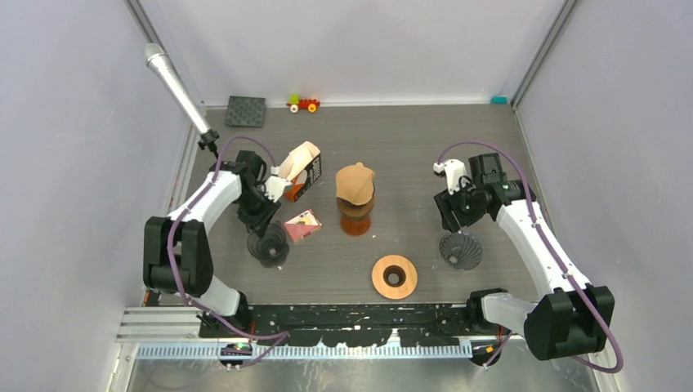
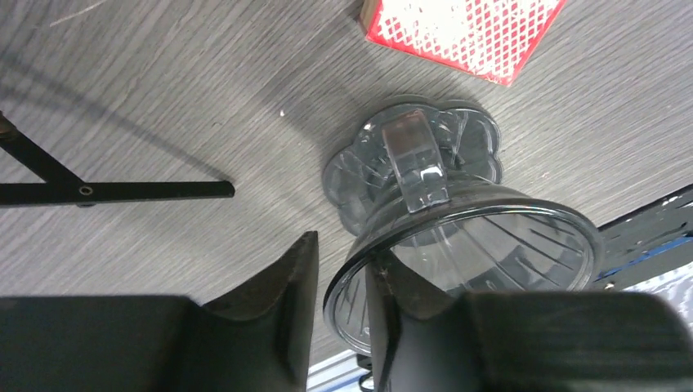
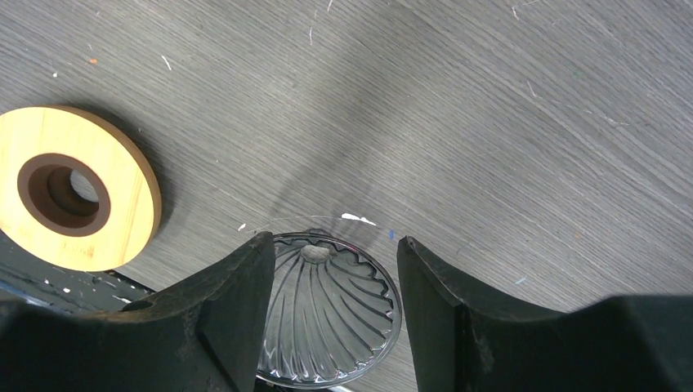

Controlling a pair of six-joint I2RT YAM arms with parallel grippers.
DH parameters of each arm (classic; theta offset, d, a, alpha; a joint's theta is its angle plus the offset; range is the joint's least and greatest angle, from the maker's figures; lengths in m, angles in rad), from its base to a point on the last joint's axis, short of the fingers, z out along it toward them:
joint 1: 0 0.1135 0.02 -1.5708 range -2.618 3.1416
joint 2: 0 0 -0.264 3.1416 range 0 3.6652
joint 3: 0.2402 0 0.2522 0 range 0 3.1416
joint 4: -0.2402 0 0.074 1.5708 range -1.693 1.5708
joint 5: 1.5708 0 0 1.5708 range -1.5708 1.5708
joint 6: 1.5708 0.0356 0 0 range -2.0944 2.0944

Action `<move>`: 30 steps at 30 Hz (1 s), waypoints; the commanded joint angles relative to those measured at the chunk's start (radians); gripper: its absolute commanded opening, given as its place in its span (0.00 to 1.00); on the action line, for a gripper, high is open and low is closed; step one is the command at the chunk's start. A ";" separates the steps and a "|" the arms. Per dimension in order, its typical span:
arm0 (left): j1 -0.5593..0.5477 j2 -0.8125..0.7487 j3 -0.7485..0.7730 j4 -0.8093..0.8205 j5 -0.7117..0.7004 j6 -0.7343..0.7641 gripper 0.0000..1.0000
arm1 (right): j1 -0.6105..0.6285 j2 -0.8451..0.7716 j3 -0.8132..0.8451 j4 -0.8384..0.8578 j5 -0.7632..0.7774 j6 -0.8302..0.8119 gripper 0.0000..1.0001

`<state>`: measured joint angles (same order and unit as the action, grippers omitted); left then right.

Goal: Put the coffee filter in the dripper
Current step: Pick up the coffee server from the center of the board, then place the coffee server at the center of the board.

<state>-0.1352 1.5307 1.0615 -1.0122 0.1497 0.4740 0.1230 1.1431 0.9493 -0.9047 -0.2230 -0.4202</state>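
A brown paper coffee filter point(image 1: 355, 183) caps an amber stack at the table's middle. One clear dark dripper point(image 1: 269, 245) stands front left. My left gripper point(image 1: 261, 227) straddles that dripper's point(image 2: 490, 237) rim. In the left wrist view my left gripper point(image 2: 342, 249) has one finger inside the cone against the rim and the other just outside, with a thin gap showing. A second ribbed dripper point(image 1: 461, 251) stands front right. My right gripper point(image 1: 454, 222) hovers open over it. In the right wrist view this dripper point(image 3: 327, 318) lies between the fingers of my right gripper point(image 3: 335, 241), untouched.
A wooden ring point(image 1: 395, 276) point(image 3: 78, 200) lies near the front centre. A red patterned box point(image 1: 302, 224) point(image 2: 462, 33) lies beside the left dripper. A black box with a beige pack point(image 1: 304, 173) stands behind it. A microphone point(image 1: 176, 88), a black tile point(image 1: 246, 111) and a toy car point(image 1: 303, 104) sit at the back left.
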 commanded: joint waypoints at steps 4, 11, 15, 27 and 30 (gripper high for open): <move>0.004 -0.026 0.031 -0.045 0.082 0.008 0.05 | -0.003 -0.022 -0.004 0.024 -0.007 -0.006 0.61; 0.005 -0.098 0.105 -0.165 0.180 0.014 0.00 | -0.003 -0.030 0.001 0.025 -0.016 -0.005 0.60; 0.003 -0.114 0.153 -0.242 0.306 0.048 0.00 | -0.003 -0.046 -0.003 0.026 -0.045 -0.012 0.60; -0.151 -0.038 0.161 -0.177 0.462 0.038 0.00 | -0.003 -0.027 -0.007 0.025 -0.028 -0.019 0.60; -0.196 -0.014 0.160 -0.136 0.449 0.005 0.00 | -0.002 -0.025 -0.012 0.028 -0.016 -0.021 0.60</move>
<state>-0.2878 1.4929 1.2114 -1.2083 0.5571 0.5270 0.1230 1.1194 0.9432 -0.9047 -0.2474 -0.4274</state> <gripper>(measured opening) 0.051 0.604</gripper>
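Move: The left fingers straddle the rim of the grey dripper, whose middle is roughly 3 cm back, 3 cm right and 3 cm lower. From this hand the playing-card box lies about 5 cm ahead, 11 cm right and 6 cm below. The amber server, topped by the blue dripper and filter, stands some 6 cm ahead and 26 cm right, its middle a little above hand level. The grey dripper is some 53 cm left of the idle right hand, 1 cm back and 9 cm below. The left fingers close at once and pinch the grey dripper's rim between their tips, the hand easing back and right by a centimetre or two as they shut. Keeping that pinch, the hand lifts the dripper about 6.5 cm, then carries it level to the right past the near side of the playing-card box, some 9 cm right and 3 cm back in all, while the wrist tips about 20 degrees so that the fingertips swing rightward, turning slightly clockwise. ##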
